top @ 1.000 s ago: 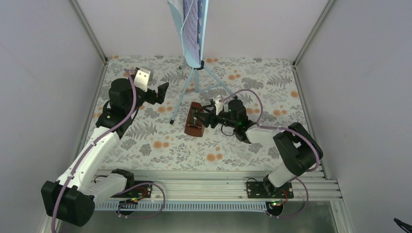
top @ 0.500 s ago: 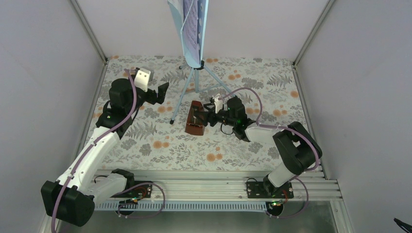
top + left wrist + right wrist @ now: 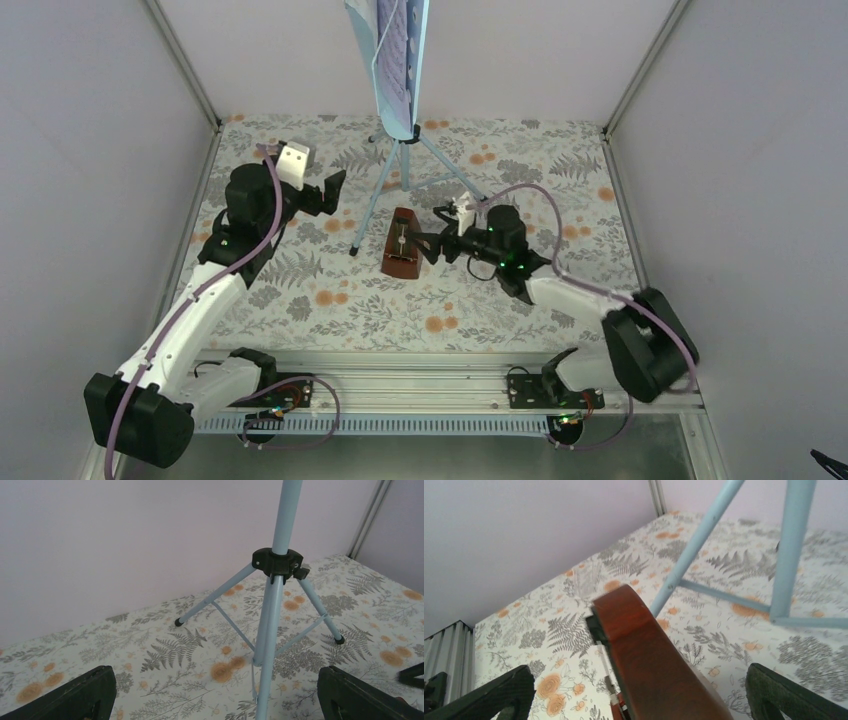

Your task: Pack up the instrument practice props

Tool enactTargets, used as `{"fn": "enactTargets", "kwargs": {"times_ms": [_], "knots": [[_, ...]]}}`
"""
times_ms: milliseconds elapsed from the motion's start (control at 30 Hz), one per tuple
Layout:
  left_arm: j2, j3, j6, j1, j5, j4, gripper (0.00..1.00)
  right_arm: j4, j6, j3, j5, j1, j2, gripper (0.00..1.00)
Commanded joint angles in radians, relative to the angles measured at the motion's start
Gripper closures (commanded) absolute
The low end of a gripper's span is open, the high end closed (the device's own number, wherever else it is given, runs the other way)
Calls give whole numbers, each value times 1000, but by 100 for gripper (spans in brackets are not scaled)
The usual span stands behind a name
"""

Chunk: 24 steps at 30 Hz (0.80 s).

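The reddish-brown wooden metronome [image 3: 403,243] rests on the floral cloth, just in front of the tripod legs [image 3: 405,175] of the pale-blue music stand [image 3: 412,60]. Printed sheet-music pages [image 3: 392,40] lie on the stand's desk. My right gripper [image 3: 432,245] is open just right of the metronome. In the right wrist view the metronome [image 3: 649,655] fills the space between the spread fingers [image 3: 791,697], which stand wide of it. My left gripper [image 3: 335,190] hangs open left of the stand. Its wrist view faces the stand's black hub [image 3: 278,562], with nothing between the fingers [image 3: 75,695].
Pale walls close off the back and both sides. A metal corner post [image 3: 185,60] stands at the back left. An aluminium rail [image 3: 420,385] with both arm bases runs along the near edge. The stand's foot tips [image 3: 178,622] spread over the cloth.
My right gripper's jaws have opened wider around the metronome, and the right arm has drawn back to the right. The metronome stays on the cloth. The left arm has not moved.
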Motion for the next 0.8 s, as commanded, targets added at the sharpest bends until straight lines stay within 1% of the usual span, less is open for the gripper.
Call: {"fn": "enactTargets", "kwargs": {"times_ms": [0,67,133,200,267,333,433,500,567,633,700,767], "knots": [[-30,-26,-16,-5,-49,47,0,-34,-25,-87,83,-24,-207,1],[-37,-31,-30,-8,-47,58,0,-21,-29,-136,111,-33,-310,1],[-26,-9,-56,-38,-43,36,0,-31,-52,-165,148,-40,-402,0],[-14,12,-83,-117,-82,2,0,-72,-105,-164,186,-46,-470,1],[-15,9,-101,-225,-145,6,0,-116,-112,-149,258,-58,-507,1],[-20,-18,-144,-320,-192,26,0,-174,-76,-109,310,-103,-503,0],[-30,-97,-201,-435,-233,80,0,-265,30,-62,298,-195,-464,0],[-35,-173,-233,-487,-249,121,0,-276,100,-69,276,-246,-445,0],[-35,-244,-272,-506,-225,152,0,-262,146,-95,258,-281,-441,1],[-33,-310,-281,-510,-147,193,0,-249,177,-122,253,-302,-440,0],[-15,-342,-270,-510,-91,224,0,-249,194,-134,238,-316,-432,1],[18,-350,-256,-510,-85,234,0,-256,205,-134,216,-322,-422,1]]}}
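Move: The metronome stands upright about 6 cm left and 2 cm ahead of my open right hand, its middle some 8 cm lower. From my left hand it is about 18 cm to the right, 3 cm back and 21 cm below. The blue tripod's near foot lies about 7 cm right and 3 cm ahead of that left hand, 31 cm down; the tripod's right foot is about 12 cm right and 19 cm ahead of my right hand, 18 cm down. I clear my right hand off the metronome, rising about 9 cm and easing back as it sweeps some 16 cm right, then curving forward and sinking a little while turning clockwise. With my left I swing right and back towards the metronome, about 12 cm right, then drop about 12 cm beside it, fingers tipping down and turning clockwise some 15 degrees. Both grippers stay open. ##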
